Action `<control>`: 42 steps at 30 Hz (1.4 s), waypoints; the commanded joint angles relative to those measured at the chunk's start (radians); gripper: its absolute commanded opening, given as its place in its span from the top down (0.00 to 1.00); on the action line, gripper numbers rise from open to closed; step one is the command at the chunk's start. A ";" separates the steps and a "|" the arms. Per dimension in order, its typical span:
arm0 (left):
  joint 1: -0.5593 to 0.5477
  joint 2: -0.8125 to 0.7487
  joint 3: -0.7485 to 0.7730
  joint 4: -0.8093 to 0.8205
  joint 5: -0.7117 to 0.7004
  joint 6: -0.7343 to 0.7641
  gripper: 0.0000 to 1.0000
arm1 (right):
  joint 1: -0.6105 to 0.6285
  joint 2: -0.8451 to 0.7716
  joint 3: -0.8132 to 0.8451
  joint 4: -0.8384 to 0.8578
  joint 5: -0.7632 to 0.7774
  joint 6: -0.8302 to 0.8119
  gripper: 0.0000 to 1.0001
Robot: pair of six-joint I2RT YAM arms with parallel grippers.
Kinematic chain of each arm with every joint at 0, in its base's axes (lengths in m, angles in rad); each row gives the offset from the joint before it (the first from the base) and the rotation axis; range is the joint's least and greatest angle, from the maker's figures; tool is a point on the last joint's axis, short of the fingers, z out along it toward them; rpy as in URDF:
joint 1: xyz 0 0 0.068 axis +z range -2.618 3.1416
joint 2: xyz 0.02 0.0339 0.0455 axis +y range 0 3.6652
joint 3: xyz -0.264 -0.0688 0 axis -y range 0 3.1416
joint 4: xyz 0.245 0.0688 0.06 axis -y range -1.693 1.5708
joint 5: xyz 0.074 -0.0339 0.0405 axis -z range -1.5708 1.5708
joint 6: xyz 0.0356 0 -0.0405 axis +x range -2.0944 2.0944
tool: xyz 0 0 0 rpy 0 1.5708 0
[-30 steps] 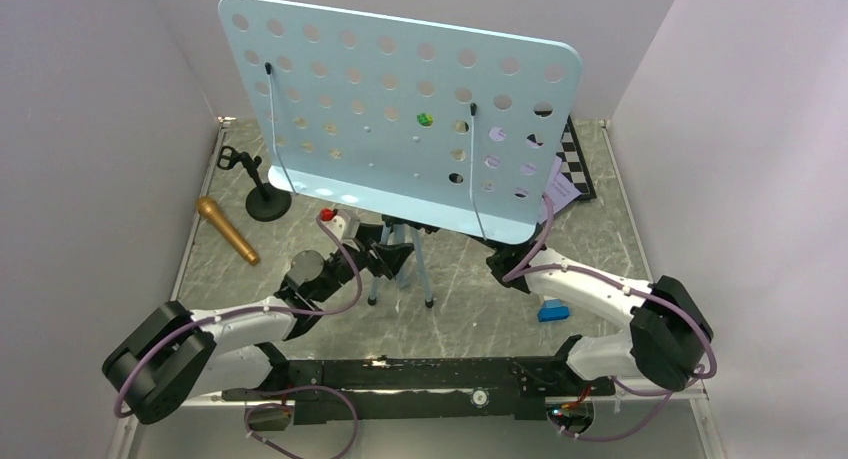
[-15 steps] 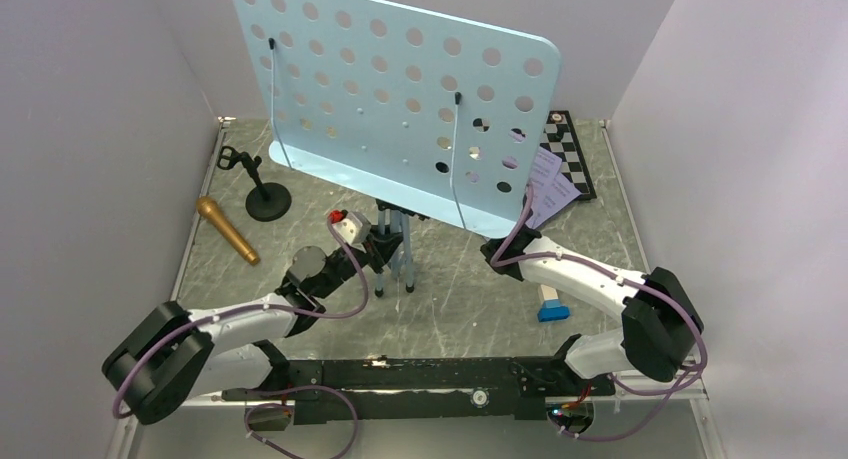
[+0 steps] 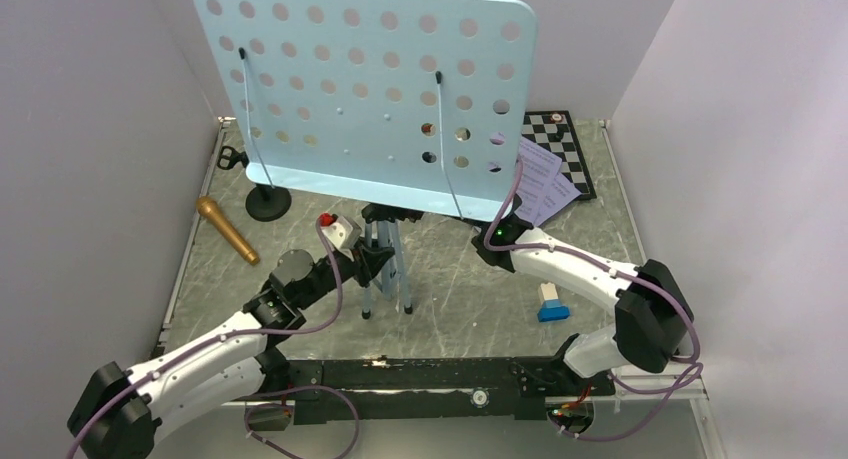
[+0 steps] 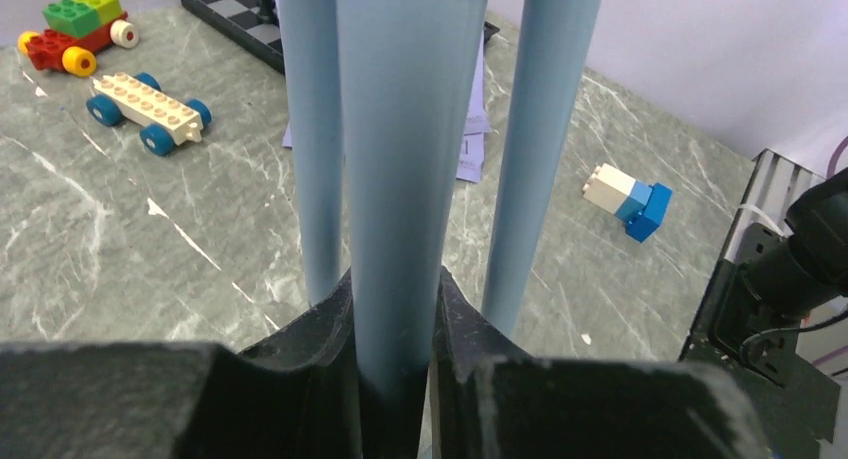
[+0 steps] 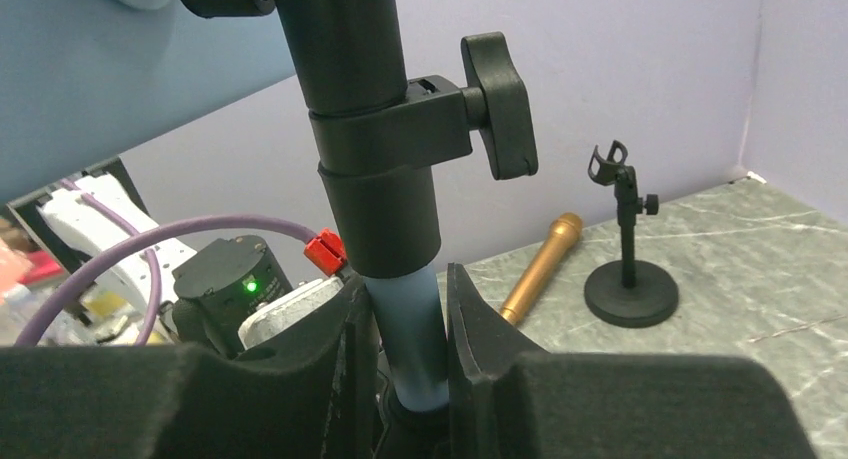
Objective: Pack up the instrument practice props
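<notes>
The light-blue music stand's hole-punched desk (image 3: 365, 89) fills the upper top view, and its tripod legs (image 3: 385, 274) hang close together below. My left gripper (image 4: 395, 309) is shut on the middle blue tube (image 4: 405, 129) of the tripod. My right gripper (image 5: 405, 309) is shut on the blue pole (image 5: 412, 324), just under the black clamp collar (image 5: 385, 169); in the top view its fingers are hidden under the desk edge. The light-purple sheet-music pages (image 3: 545, 184) lie at the back right. The gold-brown microphone (image 3: 227, 230) and the black mic stand (image 3: 265, 197) sit at the left.
A black-and-white chessboard (image 3: 560, 149) lies at the back right under the pages. Two toy brick cars (image 4: 150, 104) stand behind the stand. A blue-and-white brick (image 3: 550, 301) lies near the right arm. Walls close in the table on three sides.
The stand has shifted left and its desk has swung level. The tripod legs have come together. My left gripper has shut on the tube; the right gripper has kept hold of the pole.
</notes>
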 commanded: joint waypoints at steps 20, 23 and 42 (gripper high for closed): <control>0.027 -0.219 0.137 -0.114 -0.126 -0.173 1.00 | 0.054 -0.002 0.072 0.063 -0.171 0.466 1.00; 0.027 -0.224 0.109 -0.093 -0.166 -0.195 1.00 | 0.056 0.001 0.058 0.089 -0.171 0.486 1.00; 0.026 -0.209 0.369 -0.375 -0.249 -0.234 1.00 | 0.065 0.043 0.220 0.085 -0.156 0.611 1.00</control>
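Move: My left hand already grips the music stand's post low down, between its folded legs; the black leg hub sits about 10 cm above this hand and 4 cm farther out, straight in line sideways, and the leg feet hang some 17 cm below and 4 cm back. My right hand already grips the post higher up, under the black collar, with the hub roughly 6 cm straight below it and the desk's middle some 22 cm above and 4 cm ahead. Keeping both grips on the post, I draw my left hand back and slightly left, about 3 cm in all, while my right stays nearly in place and rolls some 15 degrees, swinging the leg end towards me and the desk's top away. Then I lift both hands together, straight up about 5 cm. ##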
